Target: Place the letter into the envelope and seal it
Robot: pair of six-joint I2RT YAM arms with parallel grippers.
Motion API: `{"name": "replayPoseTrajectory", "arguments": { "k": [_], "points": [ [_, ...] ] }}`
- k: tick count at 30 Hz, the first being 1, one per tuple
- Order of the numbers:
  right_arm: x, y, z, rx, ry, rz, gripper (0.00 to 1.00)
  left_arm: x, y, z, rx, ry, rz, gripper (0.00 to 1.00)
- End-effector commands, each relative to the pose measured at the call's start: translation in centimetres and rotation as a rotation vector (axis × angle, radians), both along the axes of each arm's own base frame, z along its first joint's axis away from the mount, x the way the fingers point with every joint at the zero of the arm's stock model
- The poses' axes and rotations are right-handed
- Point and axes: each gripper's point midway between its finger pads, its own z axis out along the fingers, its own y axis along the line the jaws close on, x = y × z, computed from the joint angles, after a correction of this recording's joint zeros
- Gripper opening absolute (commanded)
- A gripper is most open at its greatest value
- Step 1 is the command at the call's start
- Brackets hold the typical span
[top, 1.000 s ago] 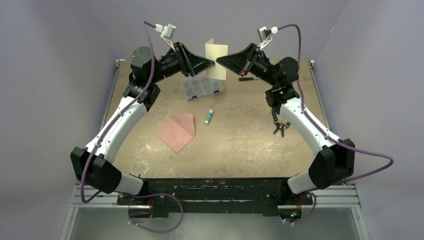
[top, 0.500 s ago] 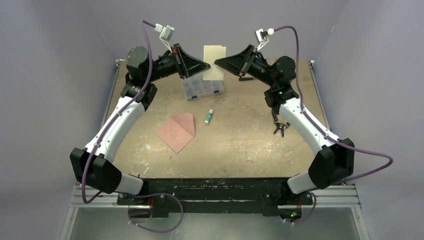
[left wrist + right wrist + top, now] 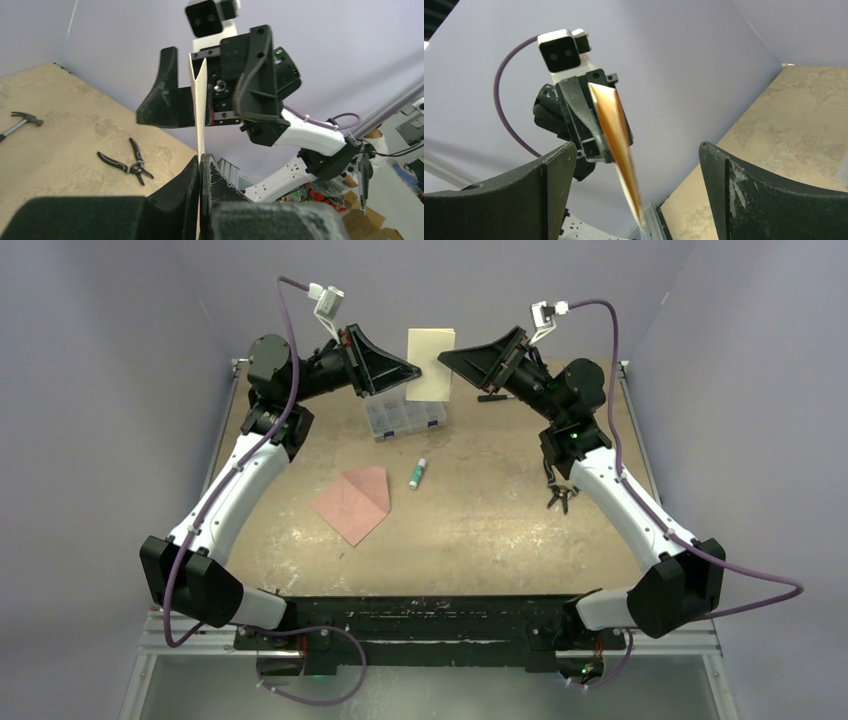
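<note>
The letter (image 3: 431,364), a pale folded sheet, hangs upright in the air above the back of the table. My left gripper (image 3: 416,370) is shut on its left edge; in the left wrist view the sheet (image 3: 200,117) rises edge-on out of the shut jaws of the left gripper (image 3: 201,161). My right gripper (image 3: 442,359) is open just right of the sheet. In the right wrist view the orange edge of the letter (image 3: 618,131) stands free between the spread fingers of the right gripper (image 3: 636,148). The pink envelope (image 3: 352,502) lies flat on the table with its flap open.
A clear compartment box (image 3: 403,415) sits under the letter. A glue stick (image 3: 417,473) lies right of the envelope. Pliers (image 3: 560,495) lie under the right arm, and a hammer (image 3: 22,120) lies at the back right.
The left gripper has shut on the letter. The right gripper has opened, let go of the sheet and drawn back a little to the right.
</note>
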Motion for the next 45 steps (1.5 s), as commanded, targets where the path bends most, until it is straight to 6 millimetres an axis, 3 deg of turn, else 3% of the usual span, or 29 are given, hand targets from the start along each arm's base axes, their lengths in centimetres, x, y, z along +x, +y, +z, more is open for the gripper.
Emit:
{"name": "replayPoseTrajectory", "arguments": {
  "k": [1,3,6,11,15,16,18,21,24,26,30,33,39,45],
  "points": [
    [-1.2,0.6,1.3,0.042,-0.059,0.085,0.95,-2.2,0.5,3.2,-0.049,-0.094,-0.063,0.00],
    [-2.3,0.6,2.0,0.070,-0.099,0.123,0.92,-2.3,0.4,3.4,-0.057,-0.090,-0.067,0.00],
    [-3.6,0.8,2.6,0.084,-0.140,0.184,0.78,-1.9,0.4,3.1,-0.060,-0.071,-0.059,0.00],
    [-4.0,0.8,2.9,0.085,-0.152,0.202,0.35,-0.7,0.2,2.5,-0.059,-0.032,-0.030,0.00],
    [-3.1,0.7,2.6,0.080,-0.123,0.162,0.05,0.0,0.3,1.9,-0.043,-0.013,0.003,0.00],
    [-2.6,0.7,2.5,0.073,-0.110,0.144,0.00,0.3,0.3,1.6,-0.032,-0.006,0.017,0.06],
    [-1.0,0.7,1.4,0.028,-0.053,0.081,0.00,1.6,0.6,0.2,0.017,0.030,0.083,0.25],
    [1.9,0.6,-2.1,-0.076,0.073,-0.028,0.00,4.9,2.2,-4.4,0.169,0.144,0.277,0.50],
    [4.9,0.0,-6.1,-0.196,0.133,-0.151,0.00,7.9,6.3,-11.2,0.364,0.331,0.533,0.68],
    [6.3,0.1,-9.1,-0.292,0.119,-0.178,0.00,8.5,9.7,-16.2,0.515,0.443,0.709,0.74],
    [6.9,2.4,-14.8,-0.409,0.120,-0.080,0.00,6.6,16.0,-24.8,0.771,0.659,0.985,0.75],
    [6.7,5.2,-18.0,-0.489,0.085,0.002,0.00,4.1,19.7,-29.3,0.871,0.815,1.145,0.74],
    [5.8,10.8,-23.7,-0.572,0.081,0.145,0.00,0.2,21.6,-35.7,0.895,1.039,1.170,0.74],
    [6.2,12.2,-27.6,-0.603,0.097,0.197,0.00,-2.7,23.6,-41.4,0.898,1.182,1.300,0.76]
  ]
}}
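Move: The folded letter is still in my left fingers, its middle about 2 cm to that hand's right; my open right fingers straddle it, with its middle some 2 cm to their left. The envelope lies about 46 cm below both hands, 15 cm left and 1 cm ahead of my left hand, 20 cm left and 2 cm back from my right. The glue stick lies 7 cm farther out than the envelope and 15 cm right of it. I shut my right fingers on the folded letter, then open my left ones to let go of it. My left hand swings down nearly 40 cm and left about 22 towards the envelope's left side, fingers turning to point down and staying wide open; my right carries the letter down some 30 cm and to the left, slightly forward, tipping its fingers from upward to slightly downward. ##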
